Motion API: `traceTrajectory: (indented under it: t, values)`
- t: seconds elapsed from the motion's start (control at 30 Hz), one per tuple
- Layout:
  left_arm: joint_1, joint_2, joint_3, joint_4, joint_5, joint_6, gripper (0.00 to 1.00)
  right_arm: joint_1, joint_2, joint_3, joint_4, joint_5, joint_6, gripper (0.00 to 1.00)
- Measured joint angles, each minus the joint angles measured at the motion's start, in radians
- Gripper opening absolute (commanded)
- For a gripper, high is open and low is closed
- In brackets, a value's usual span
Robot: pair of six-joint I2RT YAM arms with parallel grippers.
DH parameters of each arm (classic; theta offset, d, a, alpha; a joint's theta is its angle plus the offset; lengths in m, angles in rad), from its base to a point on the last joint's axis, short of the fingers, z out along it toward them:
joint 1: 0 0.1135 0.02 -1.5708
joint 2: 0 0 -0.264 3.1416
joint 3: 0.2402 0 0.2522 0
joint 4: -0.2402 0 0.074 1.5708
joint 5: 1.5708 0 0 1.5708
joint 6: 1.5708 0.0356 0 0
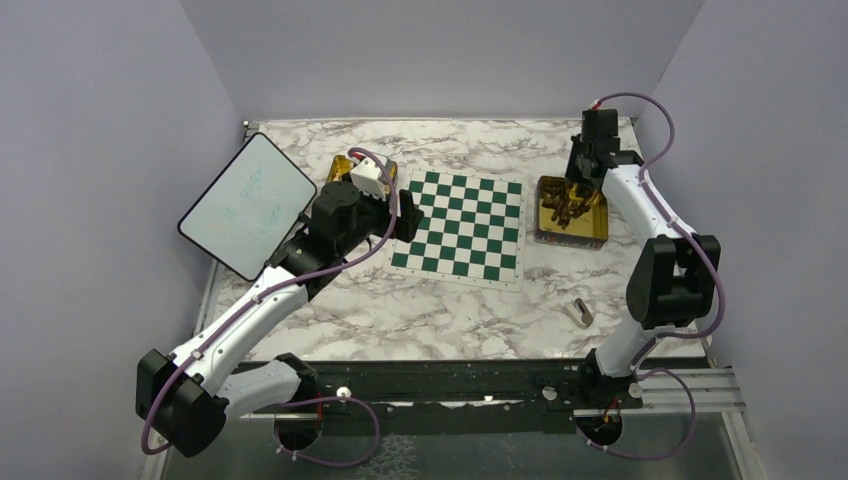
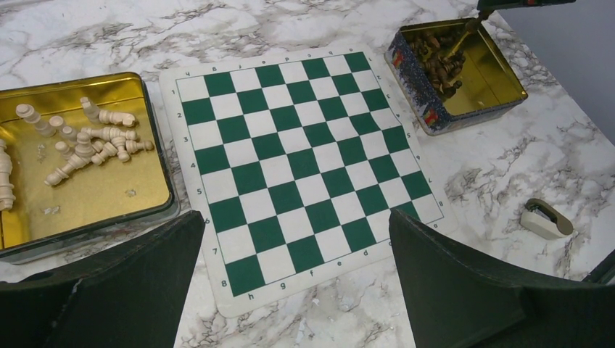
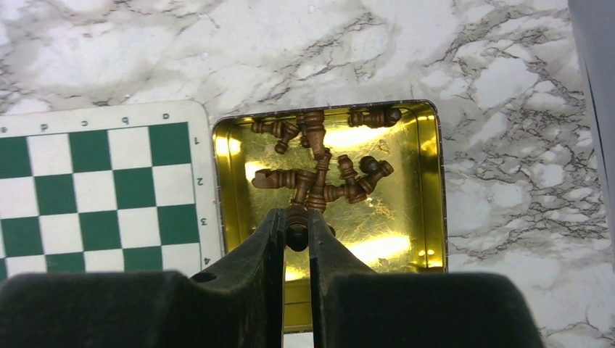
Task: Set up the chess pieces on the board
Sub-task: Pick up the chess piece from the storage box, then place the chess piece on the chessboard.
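The green and white board (image 1: 462, 225) (image 2: 303, 161) (image 3: 98, 196) lies bare at the table's middle. Dark brown chess pieces (image 3: 323, 167) (image 2: 437, 58) lie heaped in a gold tray (image 1: 598, 232) (image 3: 413, 239) to its right. My right gripper (image 3: 296, 226) (image 1: 578, 192) is raised above that tray, shut on a dark brown chess piece (image 3: 296, 232) gripped between its fingertips. Pale cream chess pieces (image 2: 91, 141) lie in a second gold tray (image 2: 109, 199) to the board's left. My left gripper (image 2: 294, 239) (image 1: 408, 218) hovers open over the board's left edge, holding nothing.
A rounded white tablet (image 1: 248, 205) leans at the left of the table. A small grey-beige block (image 1: 581, 313) (image 2: 546, 218) lies on the marble near the right arm's base. Grey walls close in on both sides.
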Motion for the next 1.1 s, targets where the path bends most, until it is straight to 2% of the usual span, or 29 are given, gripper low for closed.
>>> traceTrajectory:
  t: [0.27, 0.53, 0.73, 0.93, 1.1]
  values:
    - [0.000, 0.000, 0.000, 0.000, 0.003, -0.003, 0.99, 0.041, -0.039, 0.000, 0.004, -0.075, 0.020, 0.09]
    - [0.000, 0.000, 0.000, 0.001, 0.003, -0.003, 0.99, 0.185, -0.021, 0.012, 0.043, -0.092, 0.027, 0.09]
    - [0.000, 0.000, 0.000, 0.002, 0.003, -0.003, 0.99, 0.275, 0.098, 0.109, 0.085, -0.087, 0.018, 0.09]
    - [0.000, -0.004, -0.002, 0.003, 0.003, -0.003, 0.99, 0.292, 0.249, 0.225, 0.090, -0.058, 0.017, 0.09]
    - [0.000, -0.008, -0.004, 0.003, 0.003, -0.003, 0.99, 0.298, 0.328, 0.258, 0.092, -0.024, 0.016, 0.09]
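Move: The right hand already holds a dark chess piece above the storage box. Its goal, the squares by the board's far right corner, lies about 17 cm left, 6 cm ahead and 12 cm below. The storage box's middle is about 2 cm right, 1 cm back and 11 cm below; the board's middle is some 25 cm left and 4 cm back. From the left hand that corner lies roughly 18 cm ahead, 19 cm right and 22 cm below. Carry the pinched dark piece with the right gripper off to the left, away from over the storage box, about 17 cm, rising a couple of centimetres at first and turning the wrist some 20 degrees counter-clockwise. As the leftward swing runs out, reach about 6 cm forward and sink some 6 cm towards the board's far right squares. Keep the fingers shut on the piece throughout. ##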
